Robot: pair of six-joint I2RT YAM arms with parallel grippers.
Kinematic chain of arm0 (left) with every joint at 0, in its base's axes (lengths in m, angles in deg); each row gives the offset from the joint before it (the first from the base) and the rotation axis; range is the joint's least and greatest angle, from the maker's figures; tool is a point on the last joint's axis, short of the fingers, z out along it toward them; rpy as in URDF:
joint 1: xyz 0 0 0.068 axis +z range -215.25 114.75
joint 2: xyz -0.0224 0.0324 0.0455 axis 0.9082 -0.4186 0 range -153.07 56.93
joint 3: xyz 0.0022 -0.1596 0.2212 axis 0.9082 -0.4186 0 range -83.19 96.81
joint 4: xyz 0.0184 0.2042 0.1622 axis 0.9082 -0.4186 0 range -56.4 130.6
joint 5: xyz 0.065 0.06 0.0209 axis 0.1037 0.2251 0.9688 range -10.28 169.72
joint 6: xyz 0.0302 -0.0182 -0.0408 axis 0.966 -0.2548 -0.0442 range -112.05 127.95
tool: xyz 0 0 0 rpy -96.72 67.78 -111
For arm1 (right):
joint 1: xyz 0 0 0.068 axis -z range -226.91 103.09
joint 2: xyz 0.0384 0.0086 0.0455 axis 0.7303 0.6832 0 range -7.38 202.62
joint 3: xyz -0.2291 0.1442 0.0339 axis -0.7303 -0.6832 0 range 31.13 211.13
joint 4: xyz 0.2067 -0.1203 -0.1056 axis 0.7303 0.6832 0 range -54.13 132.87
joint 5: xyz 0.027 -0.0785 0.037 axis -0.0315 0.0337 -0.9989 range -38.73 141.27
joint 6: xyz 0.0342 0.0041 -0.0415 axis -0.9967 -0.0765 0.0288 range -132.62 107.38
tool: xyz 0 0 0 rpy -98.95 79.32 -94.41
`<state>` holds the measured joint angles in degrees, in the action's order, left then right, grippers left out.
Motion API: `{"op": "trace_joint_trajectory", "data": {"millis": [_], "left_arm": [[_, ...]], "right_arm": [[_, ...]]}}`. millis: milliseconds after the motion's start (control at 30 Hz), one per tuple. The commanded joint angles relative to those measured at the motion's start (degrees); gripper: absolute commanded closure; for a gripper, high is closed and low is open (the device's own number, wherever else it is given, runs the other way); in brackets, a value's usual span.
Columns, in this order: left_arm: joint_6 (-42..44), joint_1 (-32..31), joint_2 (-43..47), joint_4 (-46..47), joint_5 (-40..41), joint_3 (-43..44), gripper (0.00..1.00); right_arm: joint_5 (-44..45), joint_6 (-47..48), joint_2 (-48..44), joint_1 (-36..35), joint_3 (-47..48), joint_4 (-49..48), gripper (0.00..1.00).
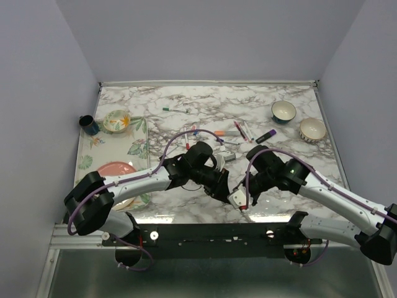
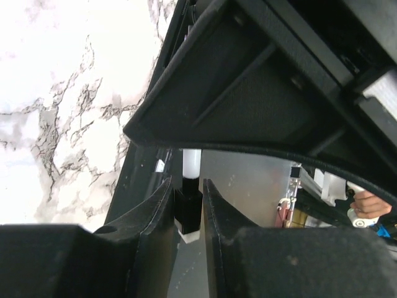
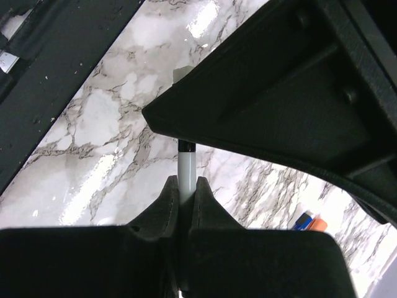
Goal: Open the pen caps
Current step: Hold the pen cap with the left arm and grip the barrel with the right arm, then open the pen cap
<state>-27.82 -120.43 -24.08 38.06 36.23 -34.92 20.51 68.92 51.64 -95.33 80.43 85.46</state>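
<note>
Well above the table's near edge my two grippers meet tip to tip, left gripper [image 1: 224, 191] and right gripper [image 1: 239, 200]. One white pen [image 3: 186, 162] runs between them. In the right wrist view my right gripper [image 3: 186, 181] is shut on the pen's white body. The left wrist view has the pen's black cap [image 2: 188, 208] sitting between the fingers of my left gripper [image 2: 187, 186], still on the white body [image 2: 191, 162]. The jaws stand slightly apart there, with a thin gap beside the cap. Other capped pens [image 1: 211, 133] lie scattered mid-table.
Two bowls [image 1: 283, 111] [image 1: 312, 129] stand at the back right. A floral tray [image 1: 139, 133] on the left holds a pink plate [image 1: 116, 169] and a small bowl [image 1: 116, 120]; a dark mug [image 1: 89, 125] stands beside it. A green-capped pen [image 1: 175, 110] lies further back.
</note>
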Motion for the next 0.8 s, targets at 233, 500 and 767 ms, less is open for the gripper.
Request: {"op": "trace_joint_trajectory", "data": {"millis": [233, 500, 767], "left_arm": [[1.84, 0.33, 2.26, -2.2, -1.6, 0.6, 0.68], [6.32, 0.33, 1.82, -8.5, -4.59, 0.95, 1.0], [11.68, 0.33, 1.39, -19.42, -5.38, 0.86, 1.0]], "right_arm": [[1.58, -4.02, -0.31, -0.09, -0.69, -0.54, 0.99], [4.21, -4.2, -0.66, 1.48, -1.92, -1.07, 0.99], [2.81, 0.72, -3.48, 14.66, -2.19, -1.24, 0.99]]}}
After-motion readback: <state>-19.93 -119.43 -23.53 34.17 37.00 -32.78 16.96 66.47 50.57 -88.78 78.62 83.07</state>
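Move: The pen cap sits right between the left hand's slightly open fingers. From the right hand, already shut on the barrel, the cap is about 3 cm to the left and 2 cm lower. On the table some 14 cm below the right hand, the orange highlighter lies about 30 cm ahead and 3 cm to the left, the blue pen 4 cm nearer than the highlighter, and the purple marker roughly 29 cm ahead and 13 cm to the right. While the right hand keeps its pinch on the barrel and turns only slightly clockwise, the left hand stays at the cap and closes its fingers from about a third open to nearly shut, pinching it. With both ends gripped, both hands then start forward together, the left about 1 cm and the right some 1.5 cm, the right also easing nearly 1 cm to its right, away from the left hand, and the left wrist tilting by about 5 degrees. ##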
